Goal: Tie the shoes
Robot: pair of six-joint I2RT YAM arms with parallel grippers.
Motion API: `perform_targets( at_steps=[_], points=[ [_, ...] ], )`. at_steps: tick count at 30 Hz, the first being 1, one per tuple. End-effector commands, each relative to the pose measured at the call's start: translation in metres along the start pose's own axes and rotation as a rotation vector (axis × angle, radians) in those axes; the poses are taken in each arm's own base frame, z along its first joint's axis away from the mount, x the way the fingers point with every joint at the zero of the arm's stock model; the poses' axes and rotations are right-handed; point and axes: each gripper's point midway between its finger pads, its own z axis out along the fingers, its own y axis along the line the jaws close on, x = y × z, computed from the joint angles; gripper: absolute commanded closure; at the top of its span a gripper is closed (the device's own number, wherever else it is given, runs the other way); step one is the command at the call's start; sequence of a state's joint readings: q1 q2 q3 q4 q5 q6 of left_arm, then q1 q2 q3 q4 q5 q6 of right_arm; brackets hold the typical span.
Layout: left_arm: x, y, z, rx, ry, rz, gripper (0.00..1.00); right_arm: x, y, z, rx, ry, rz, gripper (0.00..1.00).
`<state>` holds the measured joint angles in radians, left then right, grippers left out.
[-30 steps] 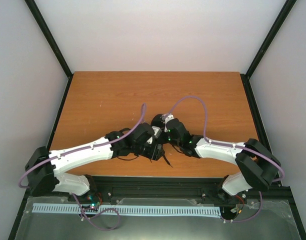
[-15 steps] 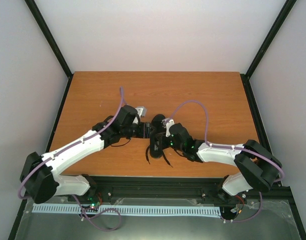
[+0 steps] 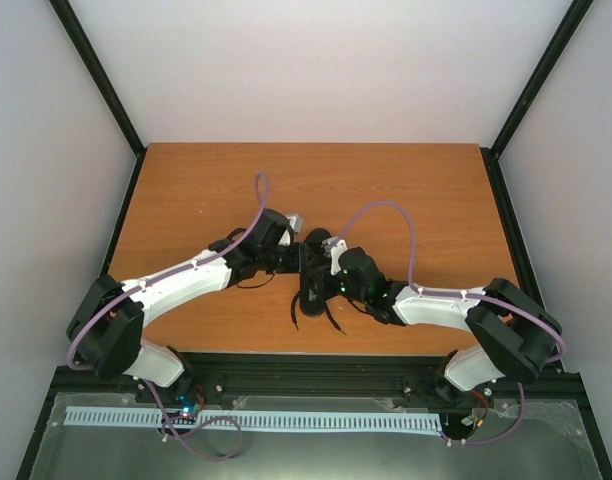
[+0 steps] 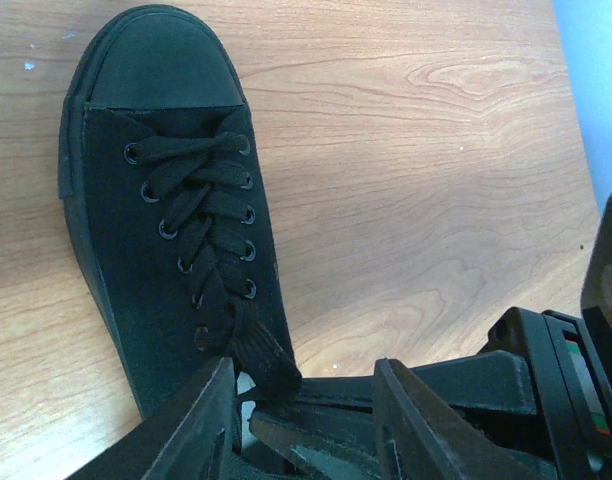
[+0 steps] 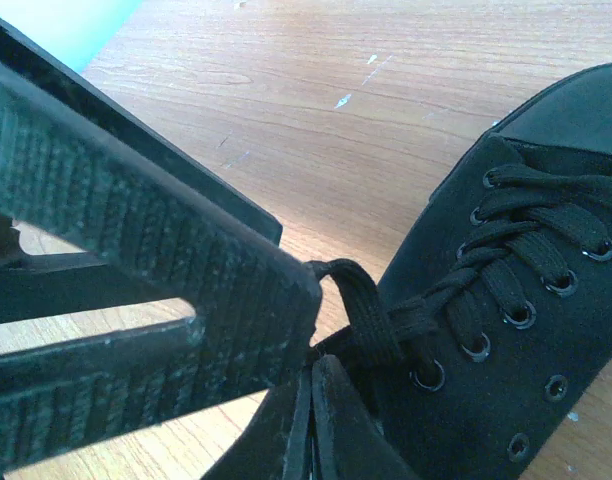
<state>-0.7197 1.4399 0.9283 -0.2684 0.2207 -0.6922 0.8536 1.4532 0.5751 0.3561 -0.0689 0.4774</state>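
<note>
The black sneaker (image 3: 311, 296) lies on the table between both arms; it also shows in the left wrist view (image 4: 176, 200) and the right wrist view (image 5: 546, 330). My right gripper (image 5: 311, 405) is shut on a loop of black lace (image 5: 358, 300) pulled out from the top eyelets; in the top view it (image 3: 322, 262) sits over the shoe's opening. My left gripper (image 4: 306, 425) is open, its jaws on either side of that lace (image 4: 261, 362) and of the right gripper's fingers. Its ribbed pad (image 5: 136, 200) fills the left part of the right wrist view. The insole is hidden.
Loose lace ends (image 3: 333, 322) trail off the shoe toward the table's near edge. The wooden table (image 3: 206, 190) is bounded by white walls and black posts. Purple cables (image 3: 386, 205) arch above both wrists.
My left arm has swung from the shoe's near side up to its left and closed in on the right gripper. The right gripper has shifted slightly toward me, over the shoe.
</note>
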Motion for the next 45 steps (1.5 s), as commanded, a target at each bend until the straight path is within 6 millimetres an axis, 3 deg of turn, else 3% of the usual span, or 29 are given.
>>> perform_targets(
  at_steps=[1, 13, 20, 22, 25, 27, 33, 37, 45],
  points=[
    [-0.014, -0.007, 0.001, 0.02, -0.037, -0.01, 0.61, 0.001, 0.002, 0.003, -0.013, -0.009, -0.019, 0.97],
    [-0.01, 0.008, 0.013, -0.04, -0.017, -0.026, 0.73, 0.0, 0.003, 0.005, -0.018, -0.01, -0.023, 0.97],
    [-0.012, 0.007, 0.013, -0.032, -0.032, -0.015, 0.99, -0.003, 0.004, 0.0, -0.02, -0.027, -0.02, 0.97],
    [-0.011, 0.01, 0.013, -0.043, -0.036, -0.006, 0.99, -0.009, 0.005, -0.007, -0.017, -0.044, -0.02, 0.92],
    [-0.009, 0.012, 0.012, -0.047, -0.034, 0.007, 0.99, -0.012, 0.006, -0.018, -0.011, -0.044, -0.03, 0.68],
    [-0.007, 0.009, 0.012, -0.024, -0.03, 0.023, 0.99, -0.01, 0.006, -0.026, -0.015, -0.038, -0.034, 0.6],
    [0.004, 0.0, 0.01, 0.072, -0.033, 0.161, 0.99, 0.01, 0.004, -0.049, -0.146, -0.007, -0.013, 0.53],
    [0.014, 0.0, 0.006, 0.118, -0.059, 0.274, 0.99, 0.032, 0.014, -0.057, -0.293, 0.039, -0.002, 0.5],
    [0.01, -0.013, -0.006, 0.197, -0.133, 0.327, 0.99, 0.044, 0.012, -0.054, -0.317, 0.055, -0.005, 0.5]
  ],
)
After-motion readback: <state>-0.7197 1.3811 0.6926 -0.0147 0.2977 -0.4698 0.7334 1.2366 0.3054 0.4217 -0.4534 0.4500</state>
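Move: The lace loop that the right fingers already hold is the left hand's aim: it lies between and under the half-open left fingers, about 2 cm below, level with them both ways. From the left hand the toe cap is roughly 9 cm ahead, 1 cm right and 8 cm down. From the right hand, the loop is at the fingertips, and the right lace tail lies some 9 cm back, 4 cm right and 5 cm down. The left hand sinks about 2 cm and shuts its half-open fingers on the lace loop beside the right fingertips, holds there, then draws back some 3 cm with a slight clockwise turn, keeping its grip. Once it has the lace, the right hand opens halfway, lifts clear about 3 cm, then swings back roughly 6 cm and 4 cm to the right, sinking again over the right lace tail with fingers still open. ##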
